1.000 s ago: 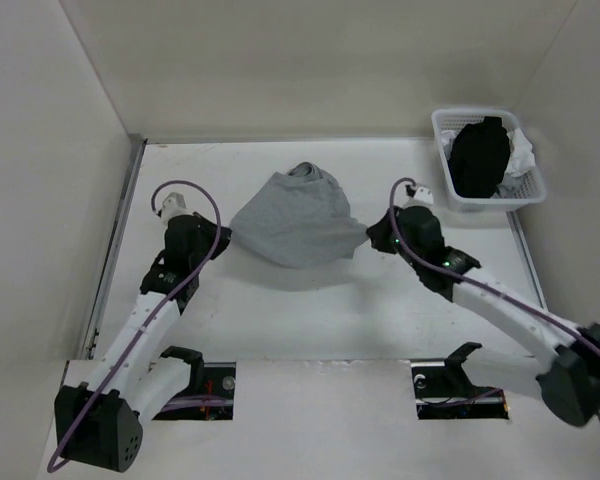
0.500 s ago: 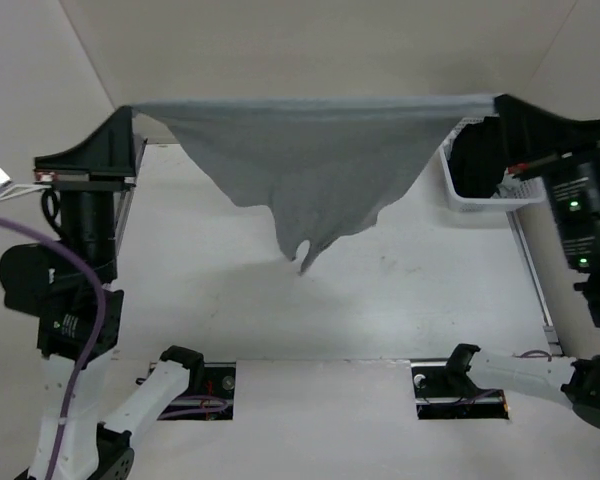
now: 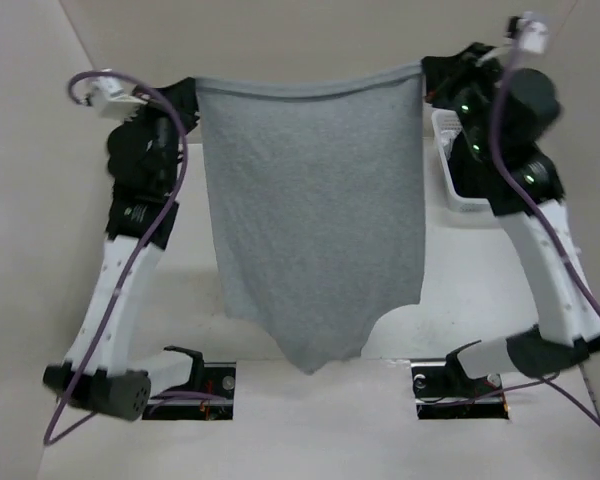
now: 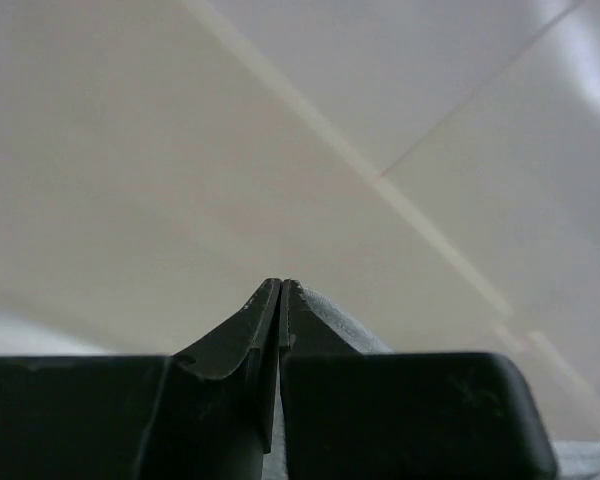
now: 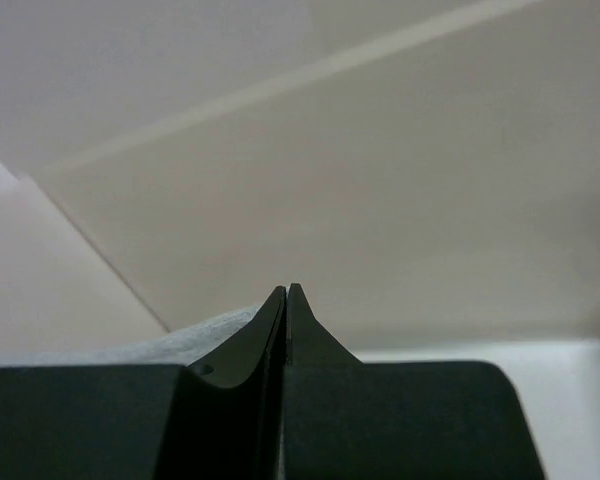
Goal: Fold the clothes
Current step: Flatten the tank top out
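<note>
The grey T-shirt [image 3: 315, 220] hangs high in the air as a flat sheet, its top hem stretched between both grippers and its lower end drooping to a point near the table's front edge. My left gripper [image 3: 190, 92] pinches the top left corner and my right gripper [image 3: 428, 72] pinches the top right corner. In the left wrist view the left gripper [image 4: 281, 283] is shut, with grey fabric [image 4: 335, 322] showing beside its right finger. In the right wrist view the right gripper [image 5: 286, 289] is shut too, grey fabric [image 5: 170, 340] trailing off to its left.
A white basket [image 3: 455, 190] stands at the back right, partly hidden behind the right arm. White walls enclose the table [image 3: 480, 300] on the left, back and right. Both arms are raised tall at the sides.
The shirt went from a heap on the table to a raised, stretched sheet. Since half a second ago the grippers have come closer together and the cloth hangs longer and flatter.
</note>
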Motion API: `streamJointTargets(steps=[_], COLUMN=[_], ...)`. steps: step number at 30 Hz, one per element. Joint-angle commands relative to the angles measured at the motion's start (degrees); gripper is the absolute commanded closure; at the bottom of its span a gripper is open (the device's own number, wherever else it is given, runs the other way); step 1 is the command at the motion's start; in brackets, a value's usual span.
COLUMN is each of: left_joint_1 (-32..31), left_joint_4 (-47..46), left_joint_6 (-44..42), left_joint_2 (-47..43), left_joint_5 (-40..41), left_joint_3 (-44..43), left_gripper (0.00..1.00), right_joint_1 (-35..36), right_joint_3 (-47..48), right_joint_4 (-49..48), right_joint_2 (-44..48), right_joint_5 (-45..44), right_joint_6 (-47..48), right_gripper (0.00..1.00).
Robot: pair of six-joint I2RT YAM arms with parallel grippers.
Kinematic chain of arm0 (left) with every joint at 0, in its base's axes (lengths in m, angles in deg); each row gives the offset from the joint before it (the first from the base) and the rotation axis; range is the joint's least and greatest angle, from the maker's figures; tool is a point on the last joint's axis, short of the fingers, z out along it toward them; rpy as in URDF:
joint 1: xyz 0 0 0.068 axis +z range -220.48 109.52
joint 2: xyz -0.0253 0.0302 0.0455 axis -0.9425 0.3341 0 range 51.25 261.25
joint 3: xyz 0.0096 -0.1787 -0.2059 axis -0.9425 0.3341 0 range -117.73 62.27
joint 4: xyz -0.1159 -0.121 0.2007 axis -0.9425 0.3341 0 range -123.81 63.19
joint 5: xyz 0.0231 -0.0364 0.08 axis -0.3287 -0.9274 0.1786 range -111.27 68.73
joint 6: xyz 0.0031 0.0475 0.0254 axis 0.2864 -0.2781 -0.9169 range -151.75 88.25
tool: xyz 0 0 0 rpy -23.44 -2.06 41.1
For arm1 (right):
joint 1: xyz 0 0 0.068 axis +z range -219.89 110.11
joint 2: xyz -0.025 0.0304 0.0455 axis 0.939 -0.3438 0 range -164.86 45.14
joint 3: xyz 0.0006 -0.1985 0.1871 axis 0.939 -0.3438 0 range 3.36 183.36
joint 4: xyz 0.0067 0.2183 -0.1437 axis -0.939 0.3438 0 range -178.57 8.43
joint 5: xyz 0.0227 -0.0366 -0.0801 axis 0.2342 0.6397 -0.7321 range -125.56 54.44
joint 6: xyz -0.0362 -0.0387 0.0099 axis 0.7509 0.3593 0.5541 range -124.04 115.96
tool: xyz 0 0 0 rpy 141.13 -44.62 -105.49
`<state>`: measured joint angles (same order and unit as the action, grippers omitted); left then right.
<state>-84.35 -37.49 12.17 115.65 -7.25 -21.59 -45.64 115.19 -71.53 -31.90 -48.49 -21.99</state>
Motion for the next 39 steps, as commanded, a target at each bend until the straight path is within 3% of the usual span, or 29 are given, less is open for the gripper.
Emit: streamJointTargets(steps=[1,5,9,14,19,22,26,32,35,39], left_joint_1=[3.97,6.44,6.27,7.06,7.24,5.66,2.23,-2.69,-3.57,-3.93], left_joint_4=[-1.94,-1.16,2.27,2.63,1.75,0.26,-3.17,-3.00,4.44,21.32], left_joint_6=[2.74,5.03,3.81,2.22,1.17,0.29,-0.68,1.16,3.01,4.15], left_joint_2=[8.87,20.65,26.12,24.02,17.88,12.61,4.17,-13.83,-26.22,-40.73], left_joint_5=[-1.00,-5.31,-6.11,-6.11,-5.67,-4.71,-1.81,1.44,2.15,1.98], left_joint_3=[4.14,-4.36,-15.00,-18.36,-15.21,-9.25,4.55,34.76,47.35,55.02], left_gripper=[1.00,1.00,1.00,1.00,1.00,1.00,1.00,1.00,1.00,1.00], right_joint_1=[-5.04,-8.38,-9.88,-9.62,-9.53,-9.27,-7.95,-0.58,5.04,15.49], right_joint_3=[-3.11,4.68,19.00,29.14,25.21,13.03,-13.41,-51.48,-63.89,-76.65], right_joint_4=[-1.30,-0.52,5.36,8.45,8.81,5.48,-3.05,-10.17,-9.75,-4.58], right_joint_2=[-6.97,-16.80,-25.61,-27.56,-20.63,-11.86,2.99,23.65,31.65,40.80], right_joint_5=[10.98,13.71,15.74,15.83,15.04,14.25,13.55,9.33,8.36,5.12], right_joint_6=[-7.35,-8.76,-9.47,-9.20,-8.85,-8.68,-9.90,-12.63,-14.64,-20.44], right_gripper=[0.99,0.99,0.99,0.99,0.99,0.99,0.99,0.99,0.99,1.00])
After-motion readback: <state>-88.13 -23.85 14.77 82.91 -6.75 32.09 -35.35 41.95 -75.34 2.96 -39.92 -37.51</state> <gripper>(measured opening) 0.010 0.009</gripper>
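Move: Each hand pinches a hem corner of the tank top, some 56-60 cm up. The cloth trails back and down between them: its middle is roughly 14 cm back and 22 below, 20 cm to the left hand's right and 19 to the right hand's left. The open table spot for it lies 8 cm ahead of both hands, level with the cloth's middle sideways and far below. The laundry basket stands about 14 cm ahead and 20 right of the right hand. Forward and down together both hands fling the tank top, about 18 cm out, fingers tipping down, then swing back and up most of that way. From there they sink fast, drawing back towards the base and tipping down again, to finish some 35 cm lower and 10 cm nearer the base than at the start. Both grippers stay shut on the hem corners. ##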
